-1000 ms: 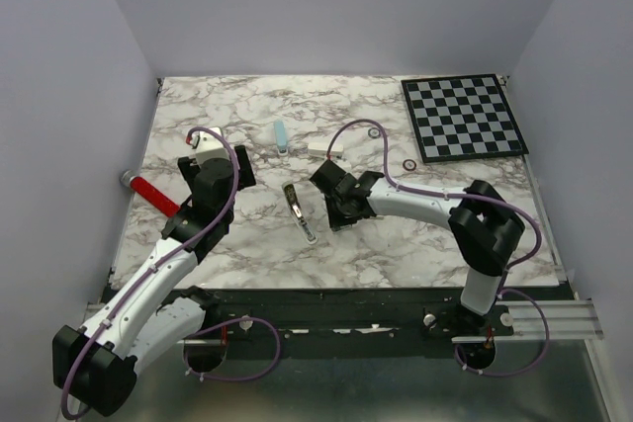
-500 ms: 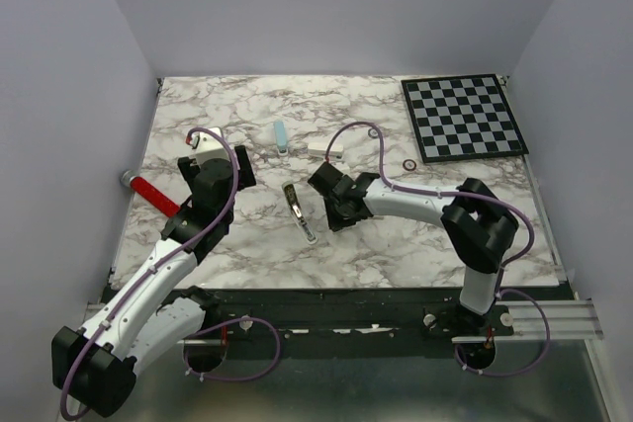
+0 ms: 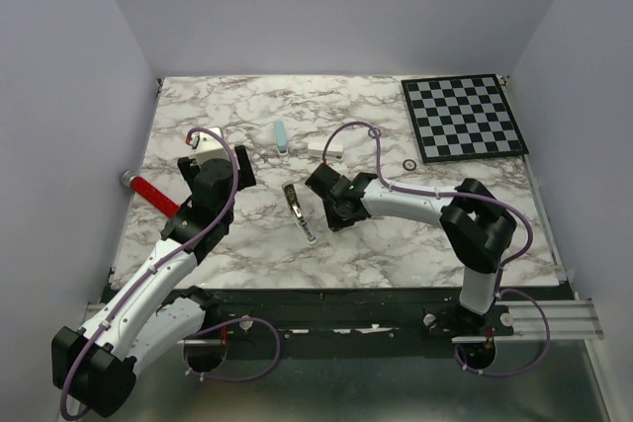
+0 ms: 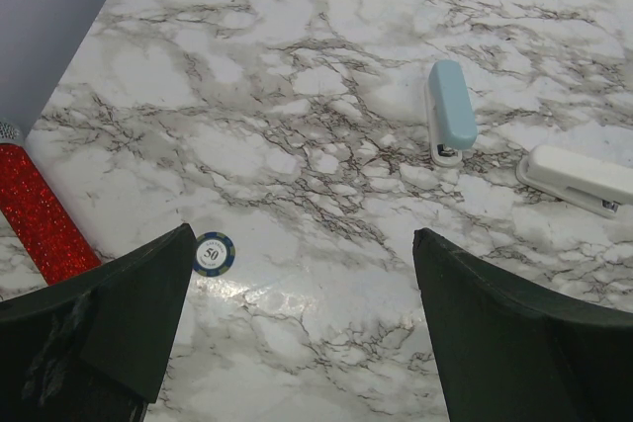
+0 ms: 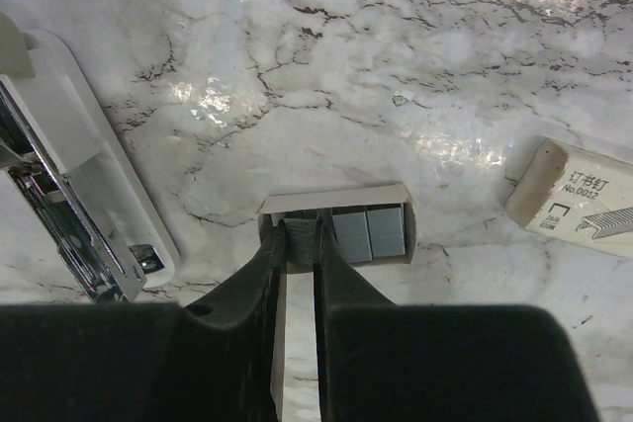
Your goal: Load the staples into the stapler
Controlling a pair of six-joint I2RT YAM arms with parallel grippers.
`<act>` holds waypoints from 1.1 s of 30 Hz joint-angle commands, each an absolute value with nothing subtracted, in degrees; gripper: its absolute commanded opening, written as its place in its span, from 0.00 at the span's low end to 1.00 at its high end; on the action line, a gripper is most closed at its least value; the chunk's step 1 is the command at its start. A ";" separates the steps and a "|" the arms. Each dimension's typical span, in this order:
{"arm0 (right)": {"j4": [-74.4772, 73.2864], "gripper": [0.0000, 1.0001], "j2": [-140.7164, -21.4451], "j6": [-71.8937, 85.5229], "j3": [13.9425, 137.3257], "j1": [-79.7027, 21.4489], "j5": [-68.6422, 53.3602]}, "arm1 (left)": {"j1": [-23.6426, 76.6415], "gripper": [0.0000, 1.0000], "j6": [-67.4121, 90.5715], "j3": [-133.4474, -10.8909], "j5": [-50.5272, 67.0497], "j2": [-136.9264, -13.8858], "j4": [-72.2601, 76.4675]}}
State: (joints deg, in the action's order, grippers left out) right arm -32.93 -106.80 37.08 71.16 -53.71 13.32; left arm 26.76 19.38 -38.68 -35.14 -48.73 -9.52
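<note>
In the right wrist view my right gripper [image 5: 300,236] is shut on a grey strip of staples [image 5: 305,240] inside a small open white tray [image 5: 334,200]. More grey staples [image 5: 368,232] lie in the tray to the right. The opened stapler [image 5: 69,190] lies at the left, its metal channel exposed. In the top view it [image 3: 299,211] lies just left of my right gripper [image 3: 334,207], which hides the tray. My left gripper [image 3: 220,167] is open and empty over bare table [image 4: 302,234].
A small printed white box [image 5: 584,200] lies right of the tray. A blue stapler [image 4: 450,111], a white stapler [image 4: 579,180], a poker chip [image 4: 214,253] and a red cylinder [image 4: 40,224] lie near the left gripper. A chessboard [image 3: 463,116] sits far right.
My right gripper has come down slightly and closed. The left arm has not moved.
</note>
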 commanded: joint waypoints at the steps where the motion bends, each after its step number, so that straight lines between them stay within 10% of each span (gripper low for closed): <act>1: -35.59 0.16 -103.37 35.07 73.39 -54.40 16.69 | 26.98 0.99 19.69 -39.38 -36.39 -47.81 -9.67; 33: -19.25 0.18 -108.10 20.74 75.15 -59.94 8.17 | 27.07 0.99 20.39 -39.55 -37.44 -47.37 -10.02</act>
State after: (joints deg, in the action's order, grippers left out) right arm -20.62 -106.65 21.96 74.65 -59.31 8.27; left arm 26.76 19.81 -38.68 -35.59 -48.14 -9.54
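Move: The right hand has its fingers shut on a small staple strip in the open staple box, whose middle lies about 1 cm to its right. The opened green stapler it is bound for has its middle some 7 cm to the left and 3 cm farther out, at nearly the same height. The closed staple box stands about 10 cm to the right and 3 cm ahead; the white stapler is some 18 cm straight ahead. From the left hand the open stapler lies about 17 cm right, 4 cm back and 19 cm below. Up first, nearly 7 cm, the right hand draws the pinched staple strip clear of the open box, then swings about 8 cm left to the opened stapler and sinks some 3 cm over its magazine. On the way the wrist turns roughly 20 degrees counter-clockwise and tips its fingers slightly farther forward, the fingers keeping their grip. ##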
